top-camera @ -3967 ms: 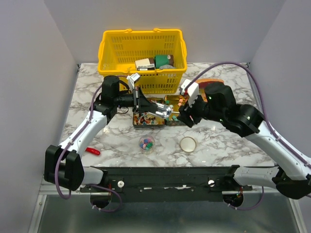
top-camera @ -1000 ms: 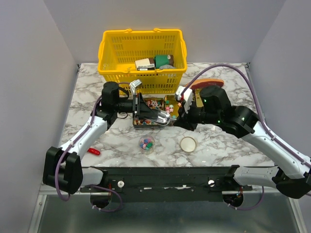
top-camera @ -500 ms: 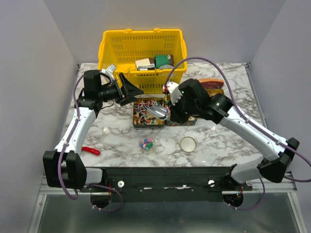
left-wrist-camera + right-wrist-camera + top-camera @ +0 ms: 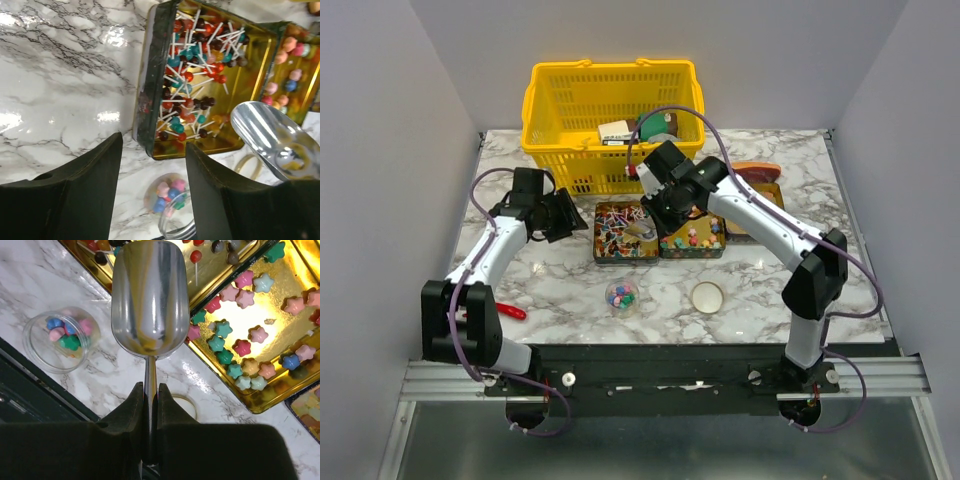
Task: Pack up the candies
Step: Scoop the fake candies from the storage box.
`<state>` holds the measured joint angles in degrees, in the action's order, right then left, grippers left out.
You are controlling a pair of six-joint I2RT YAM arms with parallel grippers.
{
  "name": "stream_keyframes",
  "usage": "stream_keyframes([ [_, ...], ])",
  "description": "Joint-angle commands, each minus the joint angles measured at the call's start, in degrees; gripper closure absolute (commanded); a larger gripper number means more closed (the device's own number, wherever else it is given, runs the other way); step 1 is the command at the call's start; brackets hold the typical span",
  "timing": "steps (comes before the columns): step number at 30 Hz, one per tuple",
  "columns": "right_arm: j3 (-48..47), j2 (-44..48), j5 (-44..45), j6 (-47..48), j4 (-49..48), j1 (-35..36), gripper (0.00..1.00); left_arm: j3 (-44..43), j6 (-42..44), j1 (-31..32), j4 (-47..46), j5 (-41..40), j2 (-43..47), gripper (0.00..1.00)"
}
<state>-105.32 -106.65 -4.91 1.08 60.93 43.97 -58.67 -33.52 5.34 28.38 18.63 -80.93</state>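
My right gripper (image 4: pixel 151 390) is shut on the thin handle of a metal scoop (image 4: pixel 150 295), whose bowl looks empty. In the top view the scoop (image 4: pixel 642 232) hangs over the right part of the left one of two gold tins. The left tin (image 4: pixel 150 85) holds lollipops (image 4: pixel 192 70). The right tin (image 4: pixel 250 402) holds star-shaped candies (image 4: pixel 240 335) in pink, green and blue. A small clear jar (image 4: pixel 622 295) in front of the tins has a few candies in it. My left gripper (image 4: pixel 560 215) stands open and empty, left of the lollipop tin and above the jar (image 4: pixel 167 197).
A yellow basket (image 4: pixel 613 115) with boxes stands behind the tins. A third tin (image 4: pixel 767 195) sits at the right, a red-brown slab (image 4: pixel 755 168) resting on it. The jar's round lid (image 4: pixel 706 296) lies right of the jar. A red object (image 4: pixel 510 311) lies near the front left.
My left gripper opened, let go of the scoop and drew back to the left. My right gripper took the scoop and swung left over the tins.
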Motion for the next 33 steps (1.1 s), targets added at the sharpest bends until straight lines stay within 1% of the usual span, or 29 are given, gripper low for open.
stream_keyframes([
  [1,-3.49,-4.16,-1.15,0.67,2.97,-0.2,0.99,-0.74,3.54,2.12,-0.08,-5.27,-3.35,0.41],
  [6,-5.16,-7.6,-0.63,2.26,2.97,-0.28,0.99,-1.09,3.37,5.46,-1.66,-6.94,-7.22,0.43],
  [12,-5.16,-10.06,-0.71,4.8,2.27,-0.28,0.99,-2.06,3.46,7.57,-3.07,-7.29,-11.79,0.44],
  [15,-3.67,-10.42,-2.3,6.3,-0.18,-0.2,0.99,-2.5,3.81,7.93,-2.37,-8.0,-13.12,0.51],
  [16,-3.06,-10.33,-1.87,6.3,-1.06,-0.2,0.99,-2.41,3.98,8.01,-2.28,-8.61,-13.29,0.58],
  [18,-2.61,-10.77,-1.77,6.21,-2.65,-0.19,0.99,-2.32,4.68,8.02,-2.02,-9.31,-13.47,0.64],
  [19,-2.53,-11.47,-1.16,6.21,-3.18,-0.2,0.99,-2.23,4.78,8.02,-1.93,-9.32,-13.82,0.68],
  [21,-2.96,-12.35,-1.16,6.13,-3.97,-0.2,0.99,-2.06,5.13,8.02,-1.75,-9.05,-14.26,0.72],
  [22,-3.14,-13.4,-0.37,6.21,-4.23,-0.2,0.99,-2.14,5.22,8.02,-1.75,-8.88,-14.7,0.76],
  [28,-3.41,-15.6,-0.72,5.86,-4.76,-0.2,0.99,-2.06,5.39,8.19,-1.75,-8.44,-15.49,0.84],
  [33,-2.0,-16.74,0.25,5.25,-8.01,-0.2,0.99,-2.23,5.57,8.45,-2.19,-7.82,-15.93,0.86],
])
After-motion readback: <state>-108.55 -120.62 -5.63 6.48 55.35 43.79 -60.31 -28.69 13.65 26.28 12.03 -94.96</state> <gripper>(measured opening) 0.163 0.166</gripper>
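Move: The lollipop tray's left wall, where the left fingers will shut, is level with the left hand, about 3 cm to its right and 8 below; the jar sits some 12 cm back and 11 to its right. From the right hand, holding the scoop, the lollipop tray's middle is about 6 cm ahead, 7 left and 14 below. The star candy tray is some 6 ahead and 8 right of it, the jar 8 back and 8 left. Sink the left gripper about 8 cm and 3 to the right, onto the lollipop tray's left wall, then close to pinch it and hold. Meanwhile keep the scoop gripped in the right hand and lower it into the tray, easing, then pushing on down, forward and left, about 8 cm down in all, so the lip digs in among the lollipops towards the held wall. ##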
